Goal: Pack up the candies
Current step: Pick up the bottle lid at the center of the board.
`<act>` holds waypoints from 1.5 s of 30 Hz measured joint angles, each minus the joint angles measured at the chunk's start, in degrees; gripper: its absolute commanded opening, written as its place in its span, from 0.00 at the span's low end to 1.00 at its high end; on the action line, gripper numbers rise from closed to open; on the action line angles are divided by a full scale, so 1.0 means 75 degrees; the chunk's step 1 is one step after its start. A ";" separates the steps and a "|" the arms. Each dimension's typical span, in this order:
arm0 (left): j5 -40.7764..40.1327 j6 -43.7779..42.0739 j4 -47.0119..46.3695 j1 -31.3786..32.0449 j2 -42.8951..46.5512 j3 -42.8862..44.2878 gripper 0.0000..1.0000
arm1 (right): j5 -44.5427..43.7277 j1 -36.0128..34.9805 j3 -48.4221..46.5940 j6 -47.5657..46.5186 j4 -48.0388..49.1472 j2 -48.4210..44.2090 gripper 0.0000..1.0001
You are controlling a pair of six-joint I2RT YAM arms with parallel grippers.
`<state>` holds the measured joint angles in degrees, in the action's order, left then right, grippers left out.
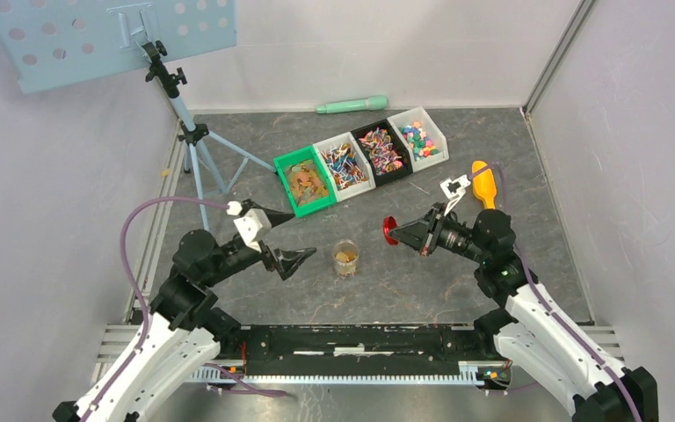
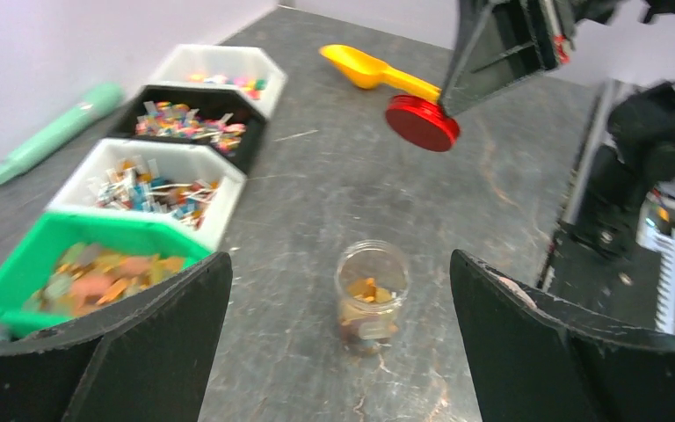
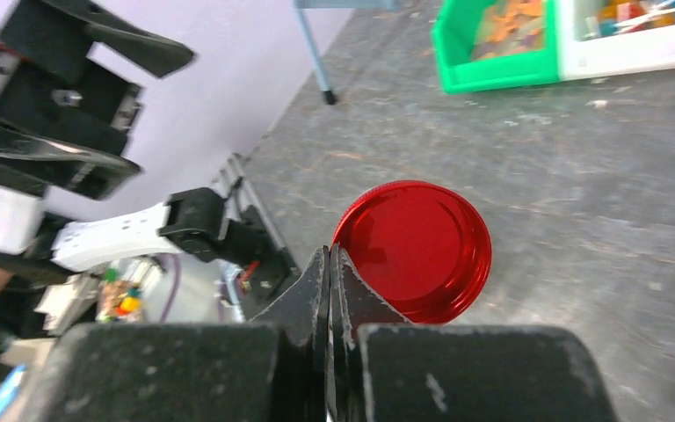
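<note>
A small clear jar point(image 1: 345, 258) point(image 2: 370, 294) stands open on the table with golden-brown candies in its lower part. More candies point(image 1: 381, 150) fill a row of bins behind it. My left gripper point(image 1: 303, 261) point(image 2: 338, 259) is open wide, just left of the jar and facing it, with nothing between its fingers. My right gripper point(image 1: 397, 231) point(image 3: 328, 255) is shut on the rim of a red lid point(image 1: 389, 230) point(image 2: 421, 122) point(image 3: 417, 246), holding it tilted on edge, to the right of the jar and beyond it.
Green bin point(image 1: 306, 183), white bin point(image 1: 344, 165), black bin and another white bin point(image 1: 417, 138) sit in a diagonal row. A yellow scoop point(image 1: 483, 185) point(image 2: 369, 69) lies at right. A green tube point(image 1: 352, 105) lies by the back wall. A tripod point(image 1: 193, 141) stands at left.
</note>
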<state>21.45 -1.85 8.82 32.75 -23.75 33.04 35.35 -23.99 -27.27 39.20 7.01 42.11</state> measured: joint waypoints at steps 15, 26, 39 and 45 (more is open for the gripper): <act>0.2279 0.0047 -0.3369 0.0035 -0.1343 -0.0912 1.00 | -0.0697 -0.2570 0.0723 0.2585 0.4109 0.0994 0.00; 0.2958 0.0073 -0.4185 0.0187 -0.1728 -0.0950 1.00 | -0.1964 -0.4109 0.0408 0.3433 0.6062 0.2238 0.00; 0.3028 0.0064 -0.4097 0.0198 -0.1311 -0.1087 1.00 | -0.2672 -0.4252 -0.0152 0.3249 0.6094 0.2465 0.00; 0.2885 0.0064 -0.4086 0.0201 -0.1300 -0.1087 1.00 | -0.2763 -0.4319 -0.0265 0.3255 0.6149 0.2637 0.00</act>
<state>43.09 -1.37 -21.82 34.26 -33.50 24.88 14.63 -56.38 -29.26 63.61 53.12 61.89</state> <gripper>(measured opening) 0.997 0.004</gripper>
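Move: The red lid, already pinched by its rim in the right hand's shut fingertips, lies about 5 cm ahead of the open left gripper, some 19 cm to its right and 8 cm below. From the right hand that left gripper is roughly 20 cm to the left, 3 cm back and 6 cm higher. The candy jar stands about 4 cm ahead and 9 cm right of the left hand, 23 cm below; the green tray is 25 cm straight ahead, 26 cm below. The lid is carried by the right hand about 12 cm left, 10 cm up and 7 cm back to the left gripper, the shut fingers keeping their pinch while their tips tilt up some 30 degrees and swing a little counter-clockwise. To meet it the left hand, fingers wide open throughout, reaches right about 6 cm, draws back a little and turns clockwise. ##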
